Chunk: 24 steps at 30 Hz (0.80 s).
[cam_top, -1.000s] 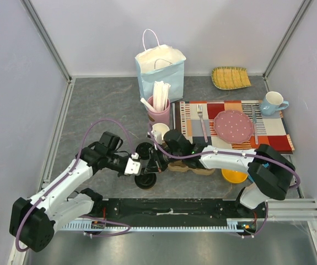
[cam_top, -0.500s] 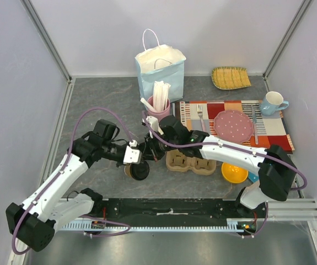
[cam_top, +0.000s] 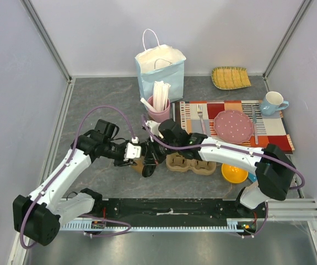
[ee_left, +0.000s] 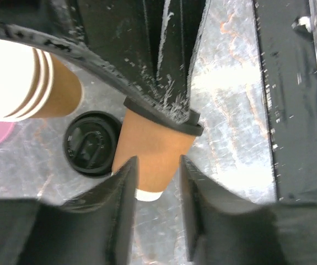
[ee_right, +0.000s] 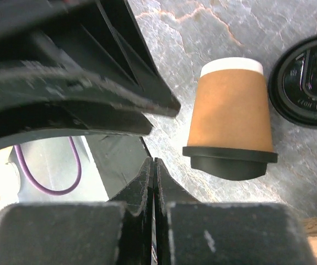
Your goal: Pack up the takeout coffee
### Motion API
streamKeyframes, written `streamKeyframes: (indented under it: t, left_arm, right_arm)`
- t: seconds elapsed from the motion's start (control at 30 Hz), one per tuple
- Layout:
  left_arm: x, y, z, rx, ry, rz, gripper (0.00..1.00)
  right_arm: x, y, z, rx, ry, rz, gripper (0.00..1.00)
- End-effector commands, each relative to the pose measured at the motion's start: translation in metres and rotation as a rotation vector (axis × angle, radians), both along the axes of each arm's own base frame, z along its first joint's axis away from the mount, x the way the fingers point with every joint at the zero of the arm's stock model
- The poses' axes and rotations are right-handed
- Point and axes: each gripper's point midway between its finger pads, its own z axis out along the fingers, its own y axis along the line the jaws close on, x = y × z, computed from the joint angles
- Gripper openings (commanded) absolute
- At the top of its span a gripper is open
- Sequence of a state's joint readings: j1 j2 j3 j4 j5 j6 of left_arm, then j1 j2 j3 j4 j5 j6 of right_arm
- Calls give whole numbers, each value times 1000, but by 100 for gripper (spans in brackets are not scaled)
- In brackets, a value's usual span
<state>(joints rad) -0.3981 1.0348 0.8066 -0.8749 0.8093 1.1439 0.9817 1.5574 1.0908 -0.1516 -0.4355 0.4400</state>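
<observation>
The takeout coffee [ee_right: 232, 113], a brown paper cup with its black lid on, lies on its side on the grey table, also visible as the takeout coffee [ee_left: 154, 149] and the takeout coffee [cam_top: 145, 165]. My left gripper [ee_left: 158, 168] is open, its jaws above the cup, not yet around it; a gap shows at the right finger [ee_left: 194, 187]. My right gripper [ee_right: 154, 168] is shut and empty, just beside the lidded end. In the top view the left gripper [cam_top: 137, 155] and the right gripper [cam_top: 154, 154] meet over the cup.
A loose black lid [ee_left: 92, 143] lies flat beside the cup. A striped lidless cup [ee_left: 42, 88] is close by. A cardboard cup carrier [cam_top: 190, 163] sits to the right, a pale paper bag [cam_top: 160, 69] and pink utensil cup [cam_top: 159, 113] behind, a yellow bowl [cam_top: 234, 175] and placemat [cam_top: 274, 132] further right.
My left jaws have come apart from shut. The left arm has moved a little higher and farther in over the table. The lidded cup now lies on its side below the grippers.
</observation>
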Motion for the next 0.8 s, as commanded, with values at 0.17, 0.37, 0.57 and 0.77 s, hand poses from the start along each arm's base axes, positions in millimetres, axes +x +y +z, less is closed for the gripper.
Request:
streamKeyframes:
  t: [0.17,0.37,0.57,0.77]
  left_arm:
    - [30,28,-19,186,-250,-223,96]
    - [52,-3,-32,156,-284,-245,100]
    - [40,-9,-52,149,-201,-276,100]
    - [36,-11,-72,143,-134,-274,100]
  right_arm:
    - [3,-17,28,51,-73,-64,43]
    - [8,-31,40,67,-115,-110,68]
    - [8,-50,46,69,-142,-169,72]
    - [11,-69,55,91,-168,-227,74]
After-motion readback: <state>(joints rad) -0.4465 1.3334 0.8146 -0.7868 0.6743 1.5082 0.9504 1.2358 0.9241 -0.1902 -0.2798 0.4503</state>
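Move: The lidded cup lies tipped over, lid towards the robot's right, its middle about 3 cm ahead of the left hand, 1 cm right and 8 cm below. The spare lid is some 6 cm beyond the cup and 2 cm farther right; the cup stack stands about 14 cm ahead of the left hand and 8 cm right. From the right hand the lidded cup is about 4 cm ahead, 2 cm left and 11 cm lower. Over the tipped cup the left hand spreads its fingers from a third to fully open, going about 4 cm forward and then 7 cm down, tilting steeper and turning some 15 degrees clockwise so that the fingers straddle the cup body. The right hand backs off to the right by about 6 cm and rises 4 cm, its shut fingers opening to about three quarters. ##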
